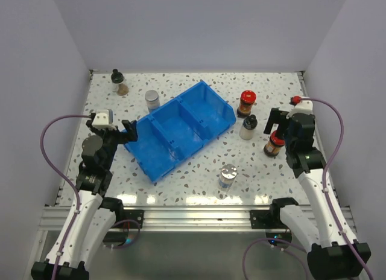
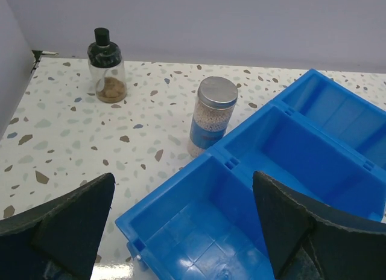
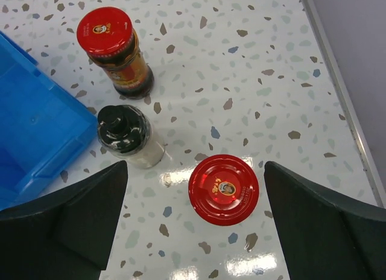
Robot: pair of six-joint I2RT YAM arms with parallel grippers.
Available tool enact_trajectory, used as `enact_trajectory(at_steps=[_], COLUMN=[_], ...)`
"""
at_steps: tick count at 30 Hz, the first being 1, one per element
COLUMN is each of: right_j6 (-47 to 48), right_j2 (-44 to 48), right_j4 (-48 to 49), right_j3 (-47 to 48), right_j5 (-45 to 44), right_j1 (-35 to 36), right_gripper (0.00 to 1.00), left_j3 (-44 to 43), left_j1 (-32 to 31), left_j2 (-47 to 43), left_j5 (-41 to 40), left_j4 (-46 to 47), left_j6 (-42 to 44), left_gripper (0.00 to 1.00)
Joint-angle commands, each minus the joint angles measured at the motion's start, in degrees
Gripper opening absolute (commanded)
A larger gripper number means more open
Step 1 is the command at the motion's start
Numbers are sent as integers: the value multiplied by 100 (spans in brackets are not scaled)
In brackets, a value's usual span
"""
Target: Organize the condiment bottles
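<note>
Six condiment bottles stand on the speckled table round a blue bin (image 1: 181, 128). A black-capped bottle (image 1: 118, 81) (image 2: 106, 69) and a silver-capped one (image 1: 152, 100) (image 2: 211, 114) stand at the back left. To the right are a red-capped bottle (image 1: 246, 103) (image 3: 114, 50), a black-capped one (image 1: 248, 127) (image 3: 125, 132) and a second red-capped one (image 1: 274, 143) (image 3: 223, 189). Another silver-capped bottle (image 1: 228, 176) stands near the front. My left gripper (image 1: 114, 132) (image 2: 183, 177) hangs open over the bin's nearest compartment. My right gripper (image 1: 282, 124) (image 3: 196, 165) is open above the second red cap, touching nothing.
The bin (image 2: 289, 147) (image 3: 36, 123) lies diagonally with three empty compartments. White walls close the table at the back and both sides. A raised metal edge (image 3: 344, 99) runs along the right side.
</note>
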State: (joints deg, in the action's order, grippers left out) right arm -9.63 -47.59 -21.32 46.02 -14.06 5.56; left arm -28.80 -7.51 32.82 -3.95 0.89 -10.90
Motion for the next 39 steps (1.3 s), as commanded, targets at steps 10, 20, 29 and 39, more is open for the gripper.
enact_trajectory(at_steps=[10,20,29,39], right_j6=[2606,3213,3213,3187], right_j2=[769,163,207,215], right_j4=[524,-574,-575,-548], right_j3=[-884,-173,-181,-190], right_j5=[3190,3191,3252,3199], right_j1=[-20,-29,-3,50], right_gripper=[99,99,99,99], left_j3=[-1239,-4553,-6541,-7192], left_j1=[39,30,-233,-488], left_j2=[822,4104,6226,7405], left_j5=[1150,1240,132,-396], left_j4=[149,-1913,-3322,-3622], left_j6=[-659,-1318,-1161,-906], left_gripper=[100,100,100,100])
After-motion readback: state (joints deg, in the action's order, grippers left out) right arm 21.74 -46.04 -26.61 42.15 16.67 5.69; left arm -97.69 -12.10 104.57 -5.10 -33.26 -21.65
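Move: From the left gripper the pink-salt bottle stands about 21 cm ahead, 6 cm right and 16 below. The black-topped bottle is 34 ahead, 10 left; the blue tray's middle 12 ahead, 18 right. From the right gripper the near silver-lidded shaker lies roughly 13 cm back, 18 left; the red-lidded jar is beneath it, 1 ahead, 3 right; the black-capped shaker 11 ahead, 7 left, all 14–17 below. Bring the left gripper up about 11 cm while reaching out some 20 cm and slightly right, then sink it below its starting height, tipping it down about 35 degrees, to hang open just over the pink-salt bottle. Meanwhile swing the open right gripper 7 cm left, a little down and back, off the red-lidded jar towards the near shaker, turning 40 degrees counter-clockwise, then hold. ##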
